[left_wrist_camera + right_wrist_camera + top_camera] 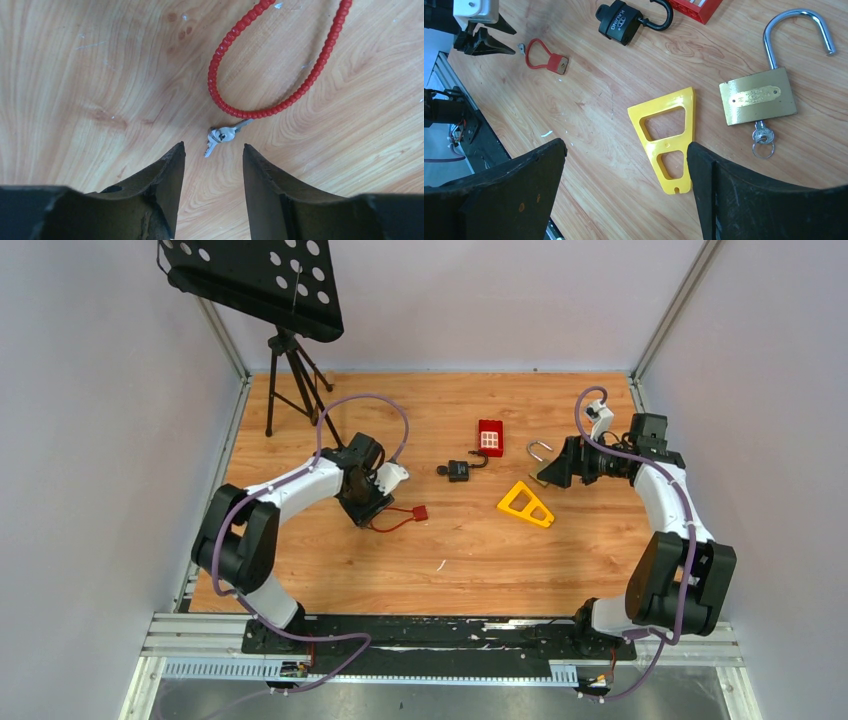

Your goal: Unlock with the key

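A small silver key (220,136) on a ring lies flat on the wooden table, right against the red cable loop (270,75) of a small red lock (420,513). My left gripper (214,147) hangs just short of the key, open, with nothing between its fingers. A brass padlock (757,96) lies with its shackle swung open and a key (763,136) in its keyhole. My right gripper (626,150) is open and empty beside it, over the table near a yellow triangle (669,137). A black padlock (621,24) lies open in the middle.
A red block (490,437) sits behind the black padlock (459,471). A tripod stand (285,370) with a perforated black plate (255,280) stands at the back left. Grey walls enclose the table on three sides.
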Available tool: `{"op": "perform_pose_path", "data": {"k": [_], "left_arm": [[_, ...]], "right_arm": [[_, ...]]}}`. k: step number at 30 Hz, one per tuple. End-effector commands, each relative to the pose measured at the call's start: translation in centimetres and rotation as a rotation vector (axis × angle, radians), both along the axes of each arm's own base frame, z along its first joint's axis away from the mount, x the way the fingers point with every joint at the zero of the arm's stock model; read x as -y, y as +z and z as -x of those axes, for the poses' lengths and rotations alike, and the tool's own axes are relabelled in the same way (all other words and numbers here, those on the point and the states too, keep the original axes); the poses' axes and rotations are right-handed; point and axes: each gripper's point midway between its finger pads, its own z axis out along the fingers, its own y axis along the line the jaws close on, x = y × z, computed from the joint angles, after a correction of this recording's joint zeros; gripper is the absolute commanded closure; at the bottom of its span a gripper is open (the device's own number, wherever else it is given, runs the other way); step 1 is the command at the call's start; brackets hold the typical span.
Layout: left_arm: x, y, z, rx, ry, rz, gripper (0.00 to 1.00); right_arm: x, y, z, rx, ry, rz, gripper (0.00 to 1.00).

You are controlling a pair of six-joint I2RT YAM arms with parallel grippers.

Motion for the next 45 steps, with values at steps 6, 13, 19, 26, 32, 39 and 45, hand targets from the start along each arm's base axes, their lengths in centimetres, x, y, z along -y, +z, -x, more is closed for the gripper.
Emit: {"op": "perform_pose_path", "data": {"k": [6,13,19,26,32,39,45], "left_arm": [[1.0,-0.8,-0.9,-0.075,0.062,0.036,0.57],[1.0,-1.3,-0.6,-0.109,0.063,0.03,0.67],[1.0,-1.4,-0.5,-0.118,0.062,0.029,0.75],[0.9,-1.1,-0.5,-0.111,0.061,0.029,0.88],[1.5,1.2,-0.8,-0.069,0.028,0.085,0.99],[4.7,6.4,-0.1,-0.005,-0.137,0.302,1.0],[9.9,13.3,0.8,0.056,-0.281,0.638,1.0]], "right_arm": [[-0.3,1.1,-0.6,0.046,0.033,-0.017,0.09],[-0.3,0.8,-0.6,0.039,0.039,-0.021,0.09],[-0.4,0.8,-0.6,0.033,0.042,-0.027,0.09],[-0.4,0.6,-0.7,0.026,0.043,-0.031,0.09],[-0.7,0.8,-0.5,0.036,0.063,-0.047,0.09],[-3.9,4.0,1.2,0.158,0.228,-0.139,0.08],[-11.7,6.0,2.8,0.308,0.517,-0.111,0.08]]}}
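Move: The small silver key lies on the wood practically straight under the left fingertips, about 2 cm down, touching the end of the red lock's loop. The red lock's body sits some 9 cm right of the left hand and 3 cm ahead; the black padlock about 15 cm right and 11 cm ahead. From the right hand the key is roughly 26 cm left, 6 cm back and 14 cm below, with the yellow triangle 2 cm left and 2 cm back. Lower the half-open left gripper about 2 cm over the key, hold it there while the fingers close and pinch the key beside the red loop, then lift quickly some 8 cm while swinging right, letting the fingertips tilt rightward. As the left lifts, start the wide-open right gripper leftward about 5 cm and slightly back. ##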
